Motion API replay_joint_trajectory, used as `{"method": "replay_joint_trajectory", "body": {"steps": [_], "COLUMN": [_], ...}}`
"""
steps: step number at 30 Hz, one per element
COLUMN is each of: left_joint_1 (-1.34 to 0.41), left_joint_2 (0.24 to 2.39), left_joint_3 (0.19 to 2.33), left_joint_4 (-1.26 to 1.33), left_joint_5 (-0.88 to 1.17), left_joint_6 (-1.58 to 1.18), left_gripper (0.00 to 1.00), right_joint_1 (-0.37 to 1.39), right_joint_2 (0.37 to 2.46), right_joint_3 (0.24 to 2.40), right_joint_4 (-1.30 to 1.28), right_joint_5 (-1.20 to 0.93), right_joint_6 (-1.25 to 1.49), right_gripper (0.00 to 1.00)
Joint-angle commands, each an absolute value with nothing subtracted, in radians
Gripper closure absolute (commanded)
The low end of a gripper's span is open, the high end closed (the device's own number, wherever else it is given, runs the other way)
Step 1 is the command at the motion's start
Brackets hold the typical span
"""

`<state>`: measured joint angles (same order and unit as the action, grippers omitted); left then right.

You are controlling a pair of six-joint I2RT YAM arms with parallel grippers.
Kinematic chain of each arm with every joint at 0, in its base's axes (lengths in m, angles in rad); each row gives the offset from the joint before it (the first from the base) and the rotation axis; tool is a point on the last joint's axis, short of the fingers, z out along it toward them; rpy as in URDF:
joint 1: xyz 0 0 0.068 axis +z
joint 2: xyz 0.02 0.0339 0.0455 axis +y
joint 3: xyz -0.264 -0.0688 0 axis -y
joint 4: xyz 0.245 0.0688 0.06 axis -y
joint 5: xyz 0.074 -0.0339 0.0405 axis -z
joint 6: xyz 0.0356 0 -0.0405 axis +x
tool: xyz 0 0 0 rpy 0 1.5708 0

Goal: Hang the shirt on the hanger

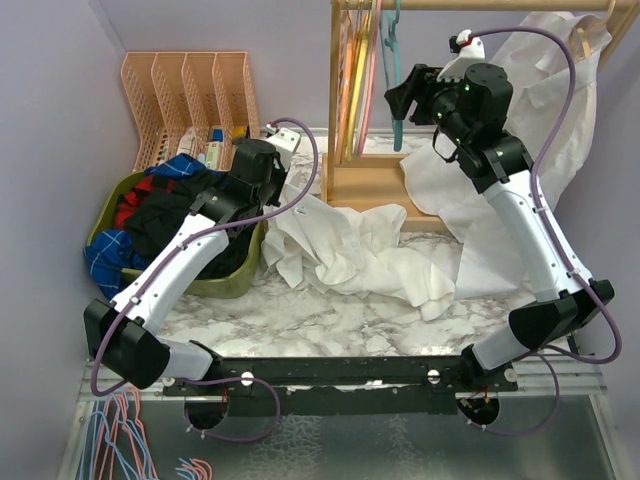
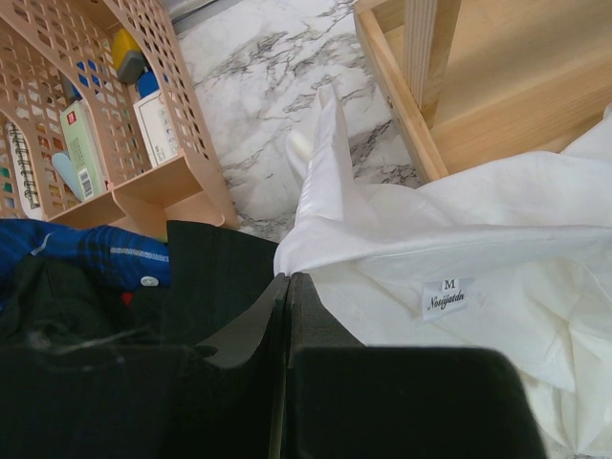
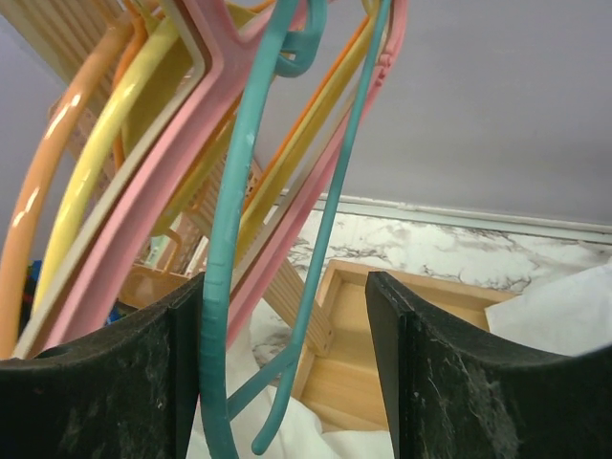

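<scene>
The white shirt [image 1: 360,250] lies crumpled on the marble table in front of the wooden rack; its collar and size label [image 2: 447,296] show in the left wrist view. My left gripper [image 1: 268,165] [image 2: 287,277] is shut, its tips pinching the shirt's [image 2: 478,239] collar edge. The teal hanger [image 1: 397,125] hangs from the rack's rail. My right gripper [image 1: 405,98] [image 3: 285,282] is open around it. The teal hanger's arm [image 3: 222,287] rests against the left finger, with a wide gap to the right finger.
Orange, yellow and pink hangers [image 3: 143,191] hang just left of the teal one. Another white shirt [image 1: 540,90] hangs at the rack's right. The wooden rack base [image 1: 365,180] stands behind the shirt. A green basket [image 1: 228,280] of dark clothes and an orange file rack [image 1: 190,90] sit left.
</scene>
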<state>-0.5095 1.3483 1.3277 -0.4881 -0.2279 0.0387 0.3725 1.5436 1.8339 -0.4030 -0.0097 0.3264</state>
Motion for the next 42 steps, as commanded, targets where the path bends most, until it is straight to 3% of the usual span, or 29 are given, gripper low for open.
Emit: {"method": "replay_joint_trajectory", "body": {"steps": [1, 11, 18, 22, 27, 29, 31, 32, 42], "left_joint_1": [-0.502, -0.502, -0.501, -0.5, -0.498, -0.496, -0.493, -0.492, -0.489], "left_joint_2": [1.339, 1.348, 1.348, 1.341, 1.33, 1.325, 1.322, 1.319, 1.292], "left_joint_3": [1.343, 1.374, 1.376, 1.375, 1.37, 1.371, 1.375, 1.376, 1.322], "left_joint_4": [-0.473, -0.488, -0.491, -0.494, -0.493, -0.494, -0.499, -0.5, -0.482], "left_joint_5": [-0.232, -0.216, -0.212, -0.209, -0.205, -0.2, -0.198, -0.198, -0.17], "left_joint_6": [0.036, 0.03, 0.029, 0.029, 0.028, 0.025, 0.024, 0.025, 0.036], "left_gripper": [1.0, 1.0, 1.0, 1.0, 1.0, 1.0, 1.0, 1.0, 1.0], "right_joint_1": [0.376, 0.376, 0.376, 0.376, 0.376, 0.376, 0.376, 0.375, 0.375], "right_joint_2": [1.514, 1.456, 1.427, 1.427, 1.44, 1.447, 1.447, 1.445, 1.359], "right_joint_3": [1.797, 1.728, 1.69, 1.682, 1.698, 1.703, 1.695, 1.687, 1.623], "right_joint_4": [-0.412, -0.394, -0.346, -0.317, -0.313, -0.315, -0.303, -0.297, -0.214], "right_joint_5": [0.035, 0.115, 0.123, 0.108, 0.081, 0.077, 0.069, 0.064, 0.128], "right_joint_6": [0.276, 0.219, 0.197, 0.187, 0.178, 0.176, 0.174, 0.174, 0.16], "right_gripper": [0.35, 0.36, 0.45, 0.62, 0.69, 0.79, 0.96, 0.98, 0.99]}}
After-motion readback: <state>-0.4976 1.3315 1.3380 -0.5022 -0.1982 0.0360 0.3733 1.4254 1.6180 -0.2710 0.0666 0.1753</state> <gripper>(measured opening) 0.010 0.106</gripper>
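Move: The near arm of the teal hanger hangs level with the right hand's fingertips, about 2 cm to their left, just inside the left finger. On its other side the pink hanger stands some 5 cm left of the hand and the yellow one about 8 cm left, both level with the hand fore and aft and in height. From the left hand, the teal hanger's near arm is roughly 25 cm to the right, 8 cm ahead and 17 cm higher. Down first by nearly 3 cm, then about 2 cm to the right and slightly back, the right hand draws its left finger away from the pink hanger and towards the rack's open side, rolling slightly so its left side dips. Rising a little, it closes its half-open fingers and pinches the teal hanger's near arm, then eases down a touch with it held. ##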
